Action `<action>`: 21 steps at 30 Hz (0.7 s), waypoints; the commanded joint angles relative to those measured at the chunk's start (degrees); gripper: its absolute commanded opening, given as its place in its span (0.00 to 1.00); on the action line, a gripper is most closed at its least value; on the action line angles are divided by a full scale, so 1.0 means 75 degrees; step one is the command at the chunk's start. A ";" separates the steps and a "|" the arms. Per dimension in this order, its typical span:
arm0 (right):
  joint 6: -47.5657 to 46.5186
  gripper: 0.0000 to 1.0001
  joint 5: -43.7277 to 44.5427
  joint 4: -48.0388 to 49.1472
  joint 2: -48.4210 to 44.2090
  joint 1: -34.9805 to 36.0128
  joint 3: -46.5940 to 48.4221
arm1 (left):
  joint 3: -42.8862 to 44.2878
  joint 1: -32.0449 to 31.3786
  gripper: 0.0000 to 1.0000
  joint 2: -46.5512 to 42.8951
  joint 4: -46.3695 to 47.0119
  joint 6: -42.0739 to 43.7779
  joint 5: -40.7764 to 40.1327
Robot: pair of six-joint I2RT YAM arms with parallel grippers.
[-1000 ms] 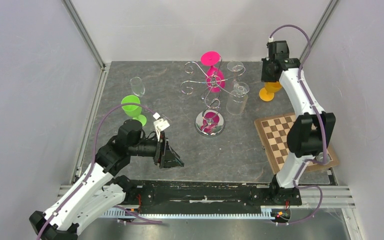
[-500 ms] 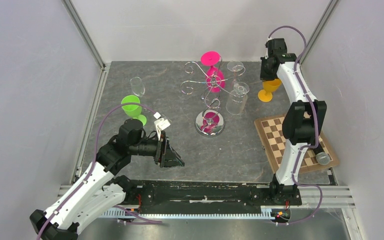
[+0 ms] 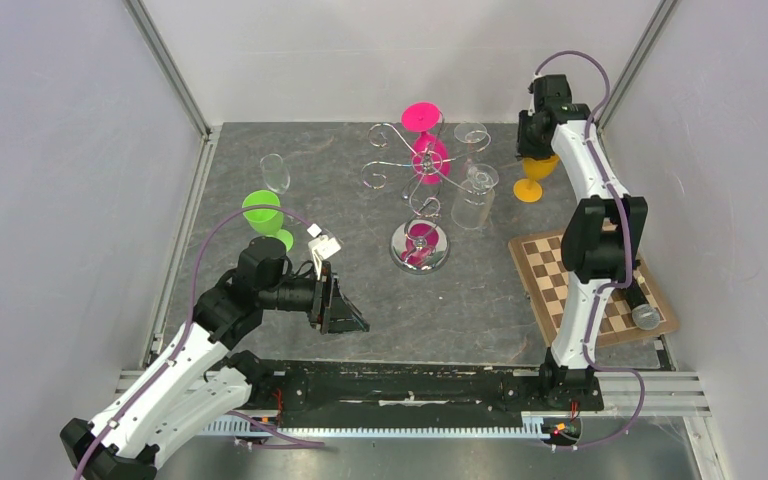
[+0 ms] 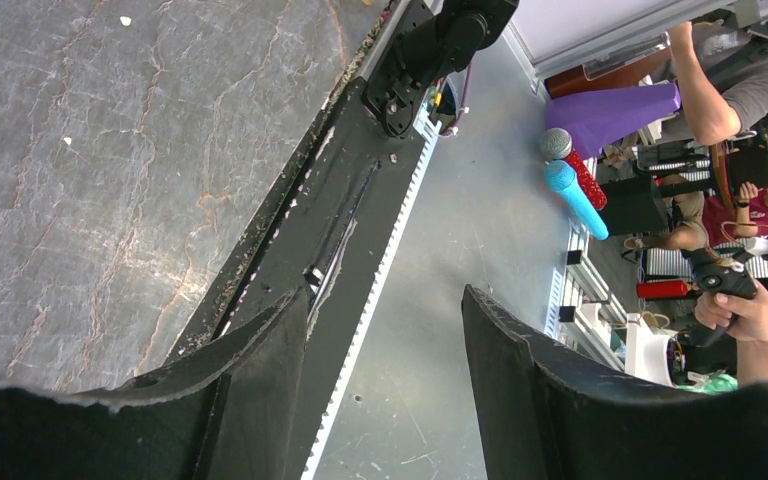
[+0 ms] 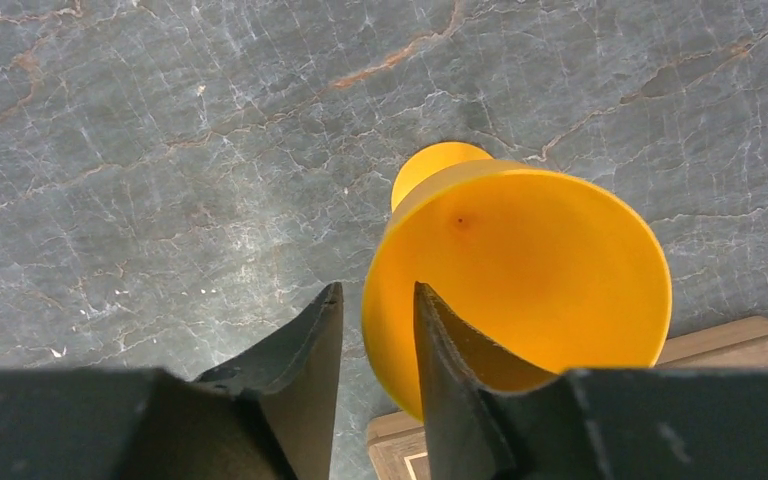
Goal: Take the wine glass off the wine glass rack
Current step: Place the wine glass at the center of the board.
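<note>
The wine glass rack (image 3: pixel 415 178) is a chrome wire stand with a round mirrored base (image 3: pixel 438 258) in the middle of the table. A pink wine glass (image 3: pixel 430 156) hangs upside down in its arms. An orange wine glass (image 3: pixel 532 187) (image 5: pixel 530 270) stands upright on the table at the far right, off the rack. My right gripper (image 3: pixel 536 160) (image 5: pixel 378 290) hangs over it, open a little. One finger is inside the bowl and the other outside, with the rim in the gap. My left gripper (image 3: pixel 355 322) (image 4: pixel 385 295) is open and empty, held high near the front rail.
A clear glass (image 3: pixel 474 195) stands right of the rack and another (image 3: pixel 472 135) sits behind it. A green glass (image 3: pixel 263 213) and a small clear glass (image 3: pixel 275 172) stand at the left. A chessboard (image 3: pixel 560 270) lies at the front right.
The right jaws have parted round the orange glass's rim after being shut on it. The right arm has drawn slightly toward the back. The left arm has stayed still.
</note>
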 commanded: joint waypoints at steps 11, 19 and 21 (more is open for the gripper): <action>0.0469 0.52 0.0066 0.0556 -0.0627 -0.0103 0.0851 | -0.0023 0.0042 0.64 -0.0027 0.0321 -0.0176 0.0252; 0.0627 0.57 -0.0212 0.1101 -0.1724 -0.0106 0.0500 | -0.0023 0.0044 0.65 -0.0016 0.0298 -0.0175 0.0211; 0.0637 0.57 -0.0269 0.1171 -0.2061 -0.0106 0.0329 | -0.0018 0.0038 0.65 0.0004 0.0298 -0.0182 0.0210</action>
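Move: Beside the right hand stands the orange wine glass, its middle about 4 cm to the right and 7 cm below, its left rim wall between the parted fingers. The chess board's middle is some 27 cm back and 16 cm right, 16 cm lower. The near clear glass hangs about 13 cm back and 15 cm left, the rack's pole about 15 cm back and 27 cm left. From the left hand the orange glass is roughly 42 cm ahead, 46 cm right and 14 cm below. Backing off the already released orange glass, the right hand opens its fingers wider around the rim wall and eases forward barely 2 cm while starting to rise. Then it climbs quickly, about 10 cm in all, drawing the fingers up clear of the rim as the wrist tilts them some 15 degrees outward from pointing down. ##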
